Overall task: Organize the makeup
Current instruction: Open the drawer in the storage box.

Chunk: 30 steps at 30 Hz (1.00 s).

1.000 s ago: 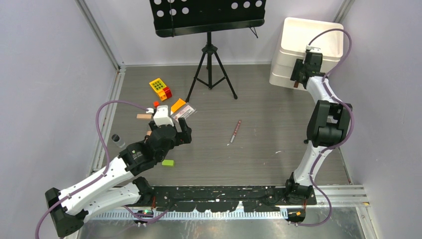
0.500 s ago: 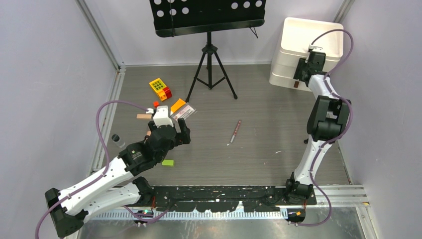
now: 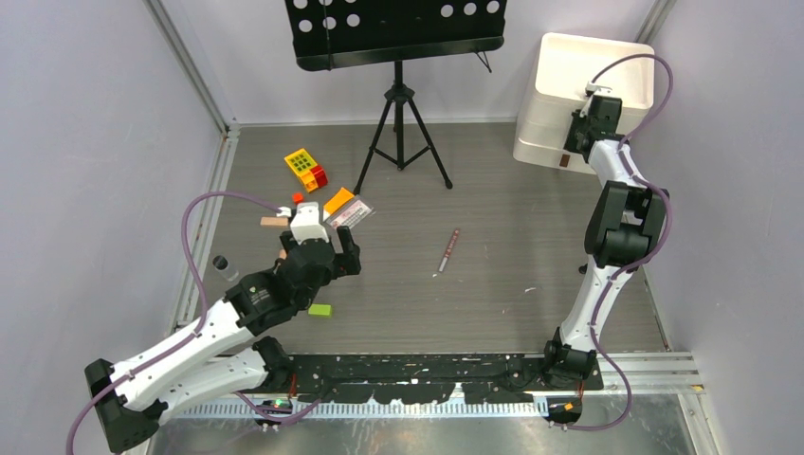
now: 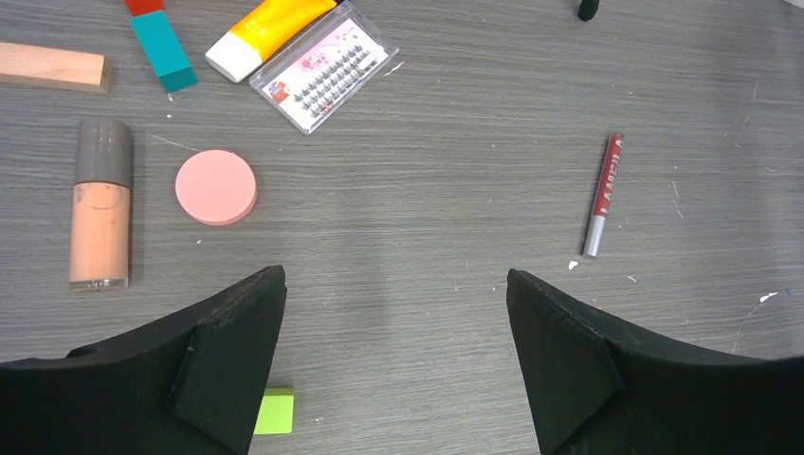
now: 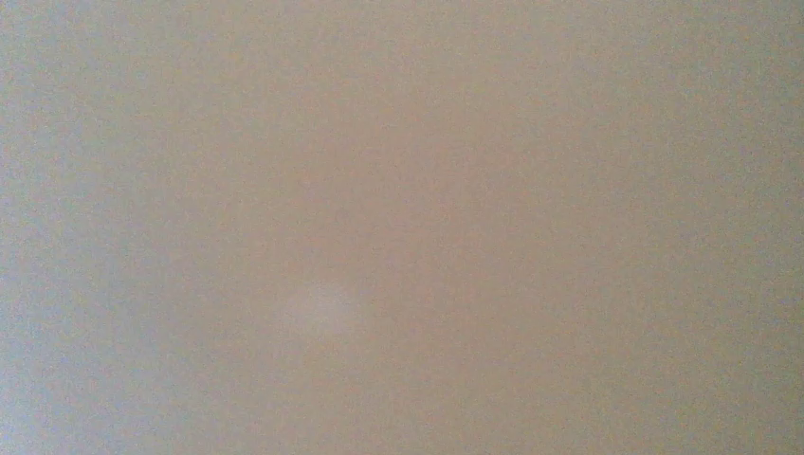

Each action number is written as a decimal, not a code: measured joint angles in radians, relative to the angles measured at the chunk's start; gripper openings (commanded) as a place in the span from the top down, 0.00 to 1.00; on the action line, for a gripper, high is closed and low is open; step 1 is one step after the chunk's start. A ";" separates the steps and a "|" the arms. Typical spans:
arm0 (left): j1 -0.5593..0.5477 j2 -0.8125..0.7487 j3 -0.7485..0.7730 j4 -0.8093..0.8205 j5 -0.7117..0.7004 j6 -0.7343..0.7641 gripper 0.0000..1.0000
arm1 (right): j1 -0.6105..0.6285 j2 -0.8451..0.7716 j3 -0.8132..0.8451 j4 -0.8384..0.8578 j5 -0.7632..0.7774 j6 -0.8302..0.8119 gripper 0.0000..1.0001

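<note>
Makeup lies on the grey table ahead of my left gripper (image 4: 393,275), which hovers open and empty above bare table. In its wrist view I see a pink round compact (image 4: 216,187), a tan bottle with a grey cap (image 4: 100,213), a yellow tube (image 4: 270,24), a clear case with dark squares (image 4: 322,66) and a red pencil (image 4: 603,194) off to the right. From above, the pencil (image 3: 448,249) lies mid-table. My right gripper (image 3: 580,135) is pressed against the white drawer box (image 3: 559,95); its wrist view shows only a blank beige surface, fingers hidden.
A black music stand's tripod (image 3: 401,133) stands at the back centre. Toy blocks lie about: yellow and red (image 3: 303,166), teal (image 4: 163,49), wooden (image 4: 49,66), green (image 3: 319,310). A small black-capped bottle (image 3: 224,267) stands near the left rail.
My right wrist has shifted a little to the right along the front of the white box. The left arm has edged slightly left and stays open.
</note>
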 measured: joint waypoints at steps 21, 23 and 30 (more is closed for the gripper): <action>0.000 -0.013 0.000 0.000 -0.001 0.000 0.12 | 0.016 -0.040 -0.055 0.029 0.007 0.042 1.00; 0.000 -0.013 0.000 0.000 -0.001 0.000 0.12 | 0.034 -0.066 -0.083 0.036 0.034 0.046 1.00; 0.000 -0.023 0.000 -0.003 0.000 -0.001 0.12 | 0.078 -0.197 -0.225 0.091 0.132 0.056 1.00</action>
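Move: The brown pull tab of a lower drawer in the storage box lies practically at the right hand's still-open fingertips, about 1 cm ahead and 1 cm to the left, at the same height. The drawer tab above it is about 5 cm higher, 1 cm ahead and 1 cm left of the hand. The box's middle is some 12 cm ahead, straight in line and about 3 cm up. From the idle left hand the tab lies roughly 32 cm ahead, 55 cm to the right and 7 cm lower. Holding nearly still at the box front, the right hand first finishes shutting its fingers, pinching the lower brown tab. Then, gathering speed, it pulls back about 3 cm while drifting left and rising nearly as far, keeping the tab pinched between its fingertips and lifting their aim only by a few degrees. ##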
